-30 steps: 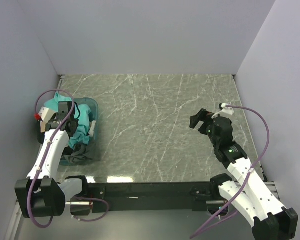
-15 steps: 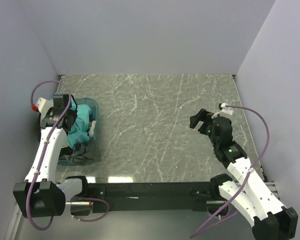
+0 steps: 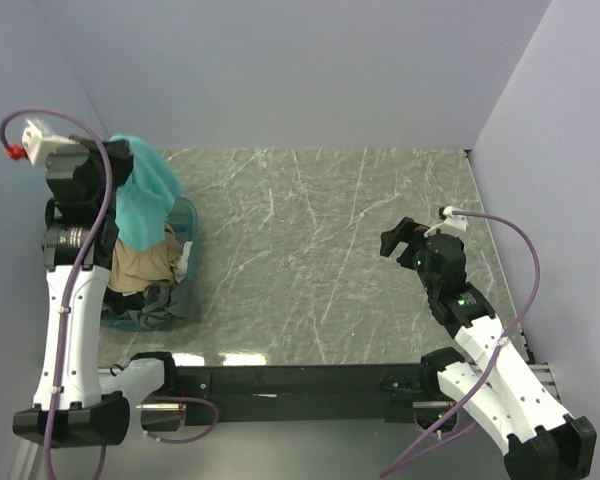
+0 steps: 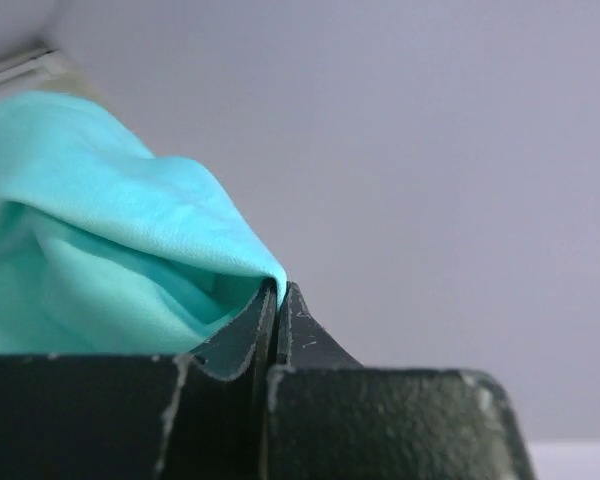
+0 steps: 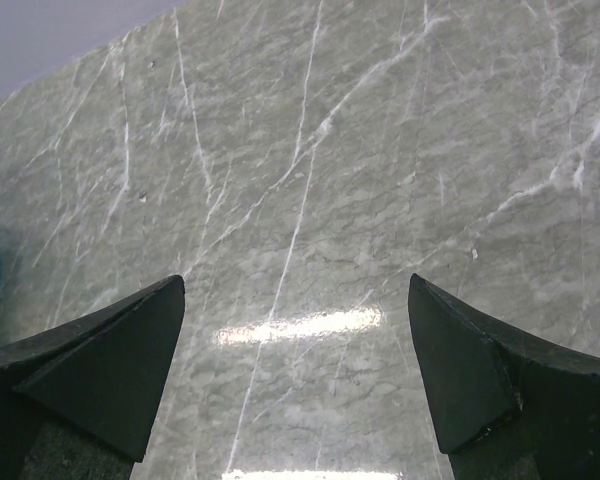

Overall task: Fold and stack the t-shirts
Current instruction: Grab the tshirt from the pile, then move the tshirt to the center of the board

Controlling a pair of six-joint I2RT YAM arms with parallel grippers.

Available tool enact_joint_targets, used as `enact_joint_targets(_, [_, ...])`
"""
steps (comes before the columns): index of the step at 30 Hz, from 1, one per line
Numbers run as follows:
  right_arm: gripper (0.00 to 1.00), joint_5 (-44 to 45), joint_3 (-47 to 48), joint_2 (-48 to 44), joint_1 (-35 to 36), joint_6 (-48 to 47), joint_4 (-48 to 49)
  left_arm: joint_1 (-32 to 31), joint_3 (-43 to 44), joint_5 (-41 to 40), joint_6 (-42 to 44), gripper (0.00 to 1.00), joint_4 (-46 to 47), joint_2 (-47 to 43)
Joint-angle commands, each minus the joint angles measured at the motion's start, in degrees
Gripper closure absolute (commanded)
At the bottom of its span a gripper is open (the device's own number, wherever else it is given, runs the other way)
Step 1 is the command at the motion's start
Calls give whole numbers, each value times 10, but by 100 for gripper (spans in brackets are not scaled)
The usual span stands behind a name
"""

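A teal t-shirt (image 3: 145, 195) hangs from my left gripper (image 3: 118, 150), which is raised high over the tub at the far left. In the left wrist view the jaws are pressed together on a fold of the teal t-shirt (image 4: 110, 250) at the left gripper (image 4: 278, 290). A tan t-shirt (image 3: 145, 262) and a dark grey t-shirt (image 3: 160, 300) lie in the tub below. My right gripper (image 3: 398, 238) hovers over the bare table at the right, its jaws wide apart with nothing between them; the right wrist view shows the right gripper (image 5: 298, 290) above marble.
The translucent bluish tub (image 3: 188, 215) stands against the left wall. The grey marbled table (image 3: 310, 250) spreads between the two arms, with walls on three sides. A black rail (image 3: 300, 380) runs along the near edge.
My left gripper closed on the teal t-shirt inside the tub, then rose high, pulling the shirt up and uncovering the tan one. The right arm stayed still.
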Motion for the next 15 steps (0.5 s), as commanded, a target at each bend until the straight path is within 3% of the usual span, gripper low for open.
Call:
enact_joint_targets(1, [2, 13, 6, -7, -2, -9, 20, -28, 94, 76, 42, 99, 77, 38])
enact_joint_targets(6, [2, 19, 9, -5, -2, -10, 17, -193, 209, 25, 126, 99, 61, 107])
enact_joint_targets(15, [2, 42, 7, -15, -2, -10, 9, -340, 268, 112, 165, 99, 111, 205])
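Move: My left hand already holds the turquoise t-shirt high up. The middle of the open table where it is to go lies about 32 cm to the right, 10 cm back and some 42 cm below. The bin sits roughly 14 cm back, 4 cm left and 35 cm down, with the beige shirt on top just above its middle and the grey shirt some 10 cm nearer the base. From my right hand the table's middle is about 20 cm left, 5 cm back and 19 cm down. I swing my left hand about 23 cm to the right, carrying the turquoise t-shirt off the bin and out over the open table. As it goes I lift it some 10 cm, then let it start to sink slightly, and turn the wrist about 40 degrees clockwise, fingers still shut on the cloth. ##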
